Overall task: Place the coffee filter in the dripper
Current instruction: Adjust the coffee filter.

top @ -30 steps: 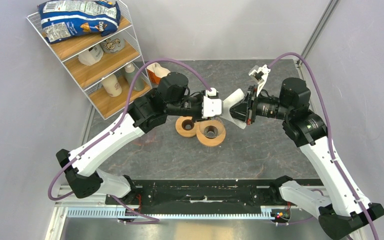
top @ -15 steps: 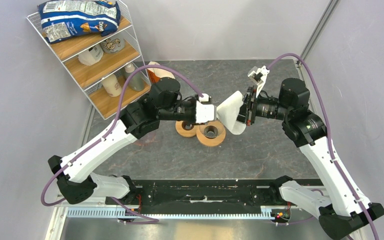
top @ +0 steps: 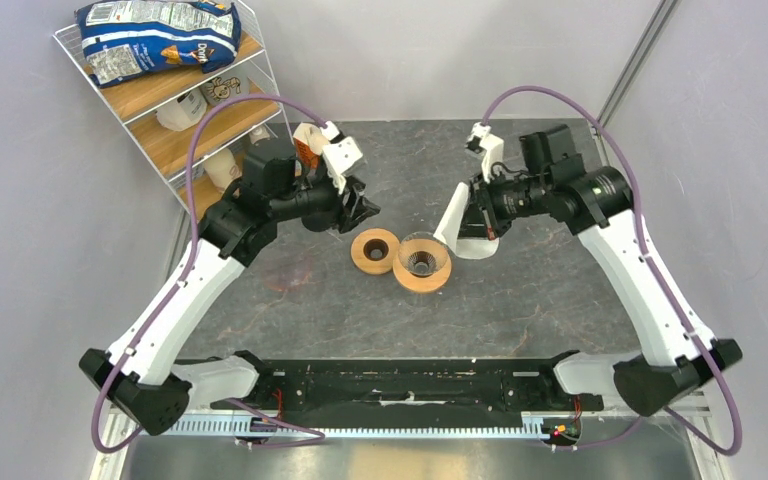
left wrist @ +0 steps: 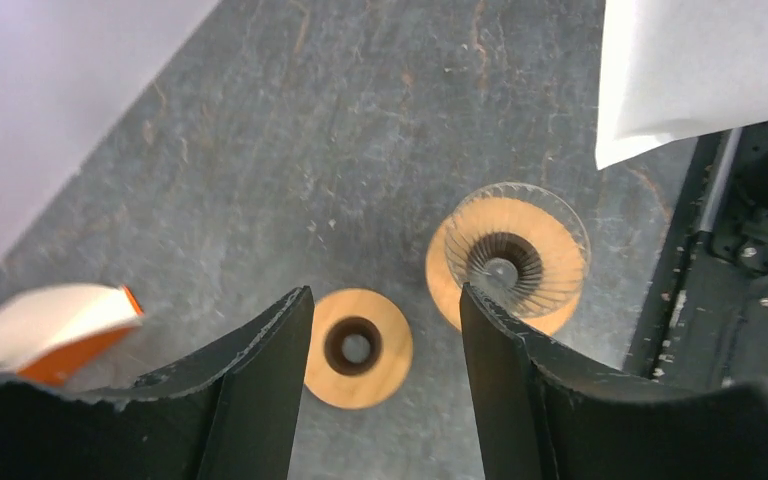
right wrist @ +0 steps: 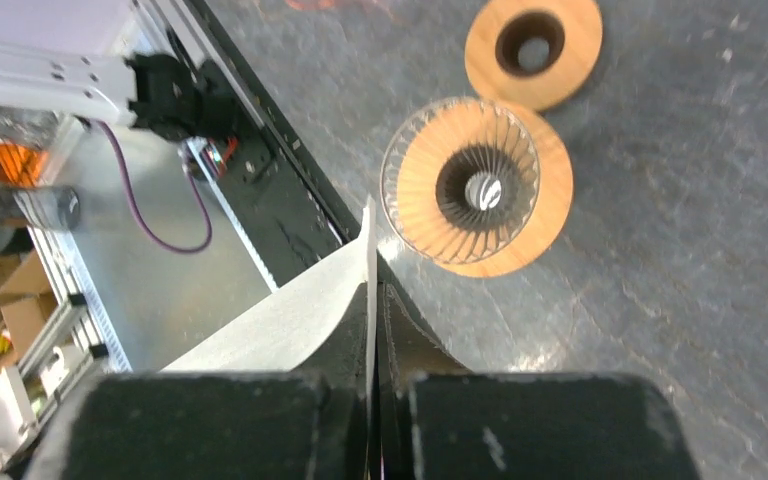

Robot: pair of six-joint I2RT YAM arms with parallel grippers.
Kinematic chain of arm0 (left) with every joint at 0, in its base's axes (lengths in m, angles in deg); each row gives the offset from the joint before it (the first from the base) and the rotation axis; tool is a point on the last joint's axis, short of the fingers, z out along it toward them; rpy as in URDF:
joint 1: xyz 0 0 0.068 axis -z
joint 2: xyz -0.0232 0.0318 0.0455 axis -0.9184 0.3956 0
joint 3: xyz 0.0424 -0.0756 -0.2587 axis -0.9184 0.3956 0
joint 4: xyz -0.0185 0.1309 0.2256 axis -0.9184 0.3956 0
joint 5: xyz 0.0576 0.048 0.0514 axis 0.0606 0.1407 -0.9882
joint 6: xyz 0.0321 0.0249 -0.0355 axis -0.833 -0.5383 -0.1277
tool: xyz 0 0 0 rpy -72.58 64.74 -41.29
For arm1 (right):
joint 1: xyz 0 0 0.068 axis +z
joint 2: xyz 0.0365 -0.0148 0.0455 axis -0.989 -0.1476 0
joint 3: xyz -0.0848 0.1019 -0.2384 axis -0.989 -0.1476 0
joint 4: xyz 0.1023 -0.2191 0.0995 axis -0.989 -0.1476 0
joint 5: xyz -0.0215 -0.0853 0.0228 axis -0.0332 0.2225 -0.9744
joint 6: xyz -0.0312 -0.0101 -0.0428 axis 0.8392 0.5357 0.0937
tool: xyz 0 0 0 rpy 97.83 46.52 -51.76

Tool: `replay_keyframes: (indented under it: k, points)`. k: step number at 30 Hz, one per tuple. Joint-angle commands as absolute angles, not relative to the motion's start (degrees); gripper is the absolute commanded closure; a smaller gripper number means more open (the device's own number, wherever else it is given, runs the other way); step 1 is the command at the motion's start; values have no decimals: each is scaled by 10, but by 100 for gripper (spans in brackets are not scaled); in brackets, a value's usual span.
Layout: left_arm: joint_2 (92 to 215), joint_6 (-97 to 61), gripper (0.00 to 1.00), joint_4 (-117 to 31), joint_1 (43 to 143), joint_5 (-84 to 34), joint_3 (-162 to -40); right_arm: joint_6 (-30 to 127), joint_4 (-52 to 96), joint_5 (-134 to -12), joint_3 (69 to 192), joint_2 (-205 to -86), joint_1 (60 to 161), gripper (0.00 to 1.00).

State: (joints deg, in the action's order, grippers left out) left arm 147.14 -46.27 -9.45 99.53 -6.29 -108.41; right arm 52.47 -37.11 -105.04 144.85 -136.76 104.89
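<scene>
The dripper (top: 421, 262), a clear ribbed glass cone in a light wooden collar, stands mid-table; it also shows in the left wrist view (left wrist: 510, 260) and the right wrist view (right wrist: 470, 190). The coffee filter (top: 453, 220), a thin white paper cone, hangs in the air just right of the dripper. My right gripper (top: 478, 222) is shut on its edge (right wrist: 290, 320), the paper pinched between the jaws (right wrist: 375, 300). The left gripper (top: 365, 210) is open and empty, up and left of the dripper, over the bare wooden ring (left wrist: 385, 295). The filter's corner (left wrist: 700, 70) shows top right in the left wrist view.
A bare wooden ring (top: 375, 250) lies touching the dripper's left side. An orange-and-white packet (top: 307, 140) stands at the back behind the left gripper. A wire shelf rack (top: 195, 120) with a chips bag and bottles fills the far left. A black rail (top: 410, 385) runs along the near edge.
The left gripper let go of the filter, opened and drew back to the left. The right gripper sank a little, still holding the filter, which now hangs steeper beside the dripper.
</scene>
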Motion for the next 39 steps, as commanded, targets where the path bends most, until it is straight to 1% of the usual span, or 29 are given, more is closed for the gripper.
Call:
replay_keyframes:
  k: [1, 3, 6, 9, 11, 14, 16, 18, 22, 26, 31, 32, 34, 39]
  points:
    - [1428, -345, 36, -107, 985, -71, -1049, 615, -530, -975, 1527, -1425, 1094, 100]
    - [1421, -322, 37, -113, 980, -68, -1036, 624, -551, -934, 1554, -1457, 1123, 100]
    - [1407, -232, 37, -154, 977, -65, -1014, 613, -549, -898, 1582, -1491, 1136, 100]
    - [1417, -145, 37, -181, 979, -35, -1026, 569, -502, -861, 1585, -1500, 1139, 100]
    - [1427, -118, 39, -188, 991, -40, -1041, 534, -455, -833, 1566, -1495, 1141, 100]
    - [1443, -118, 41, -184, 1029, -80, -1068, 501, -397, -777, 1546, -1485, 1154, 100]
    - [1454, -127, 42, -181, 1051, -90, -1084, 495, -381, -741, 1543, -1484, 1167, 96]
    - [1463, -134, 42, -182, 1077, -115, -1092, 488, -375, -722, 1541, -1484, 1175, 95]
    - [1487, -155, 41, -188, 1119, -137, -1107, 483, -362, -720, 1530, -1474, 1183, 100]
    - [1510, -162, 42, -180, 1134, -157, -1123, 487, -352, -733, 1521, -1460, 1187, 100]
    - [1540, -178, 46, -149, 1152, -207, -1151, 492, -354, -754, 1518, -1449, 1192, 100]
    - [1543, -179, 49, -147, 1153, -215, -1152, 493, -355, -756, 1517, -1448, 1195, 100]
    - [1550, -182, 57, -137, 1155, -229, -1158, 495, -357, -756, 1516, -1446, 1197, 100]
    - [1550, -201, 93, -115, 1155, -258, -1166, 501, -364, -744, 1509, -1440, 1197, 100]
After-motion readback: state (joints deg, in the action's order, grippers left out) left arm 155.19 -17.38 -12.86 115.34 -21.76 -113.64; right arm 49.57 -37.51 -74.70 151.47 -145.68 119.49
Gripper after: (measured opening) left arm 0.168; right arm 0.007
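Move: The coffee filter, already pinched in the right fingers, has its middle about 16 cm to the left hand's right, 3 cm back and 2 cm lower. The dripper lies roughly 10 cm to the left hand's right, 3 cm back and 20 cm below; the small wooden ring is 1 cm right, 4 cm back and 26 cm down. From the right hand, the dripper is some 7 cm left, 2 cm ahead and 19 cm below. The left hand goes some 8 cm right, pinching the filter; the right keeps hold, shifting forward and down. ##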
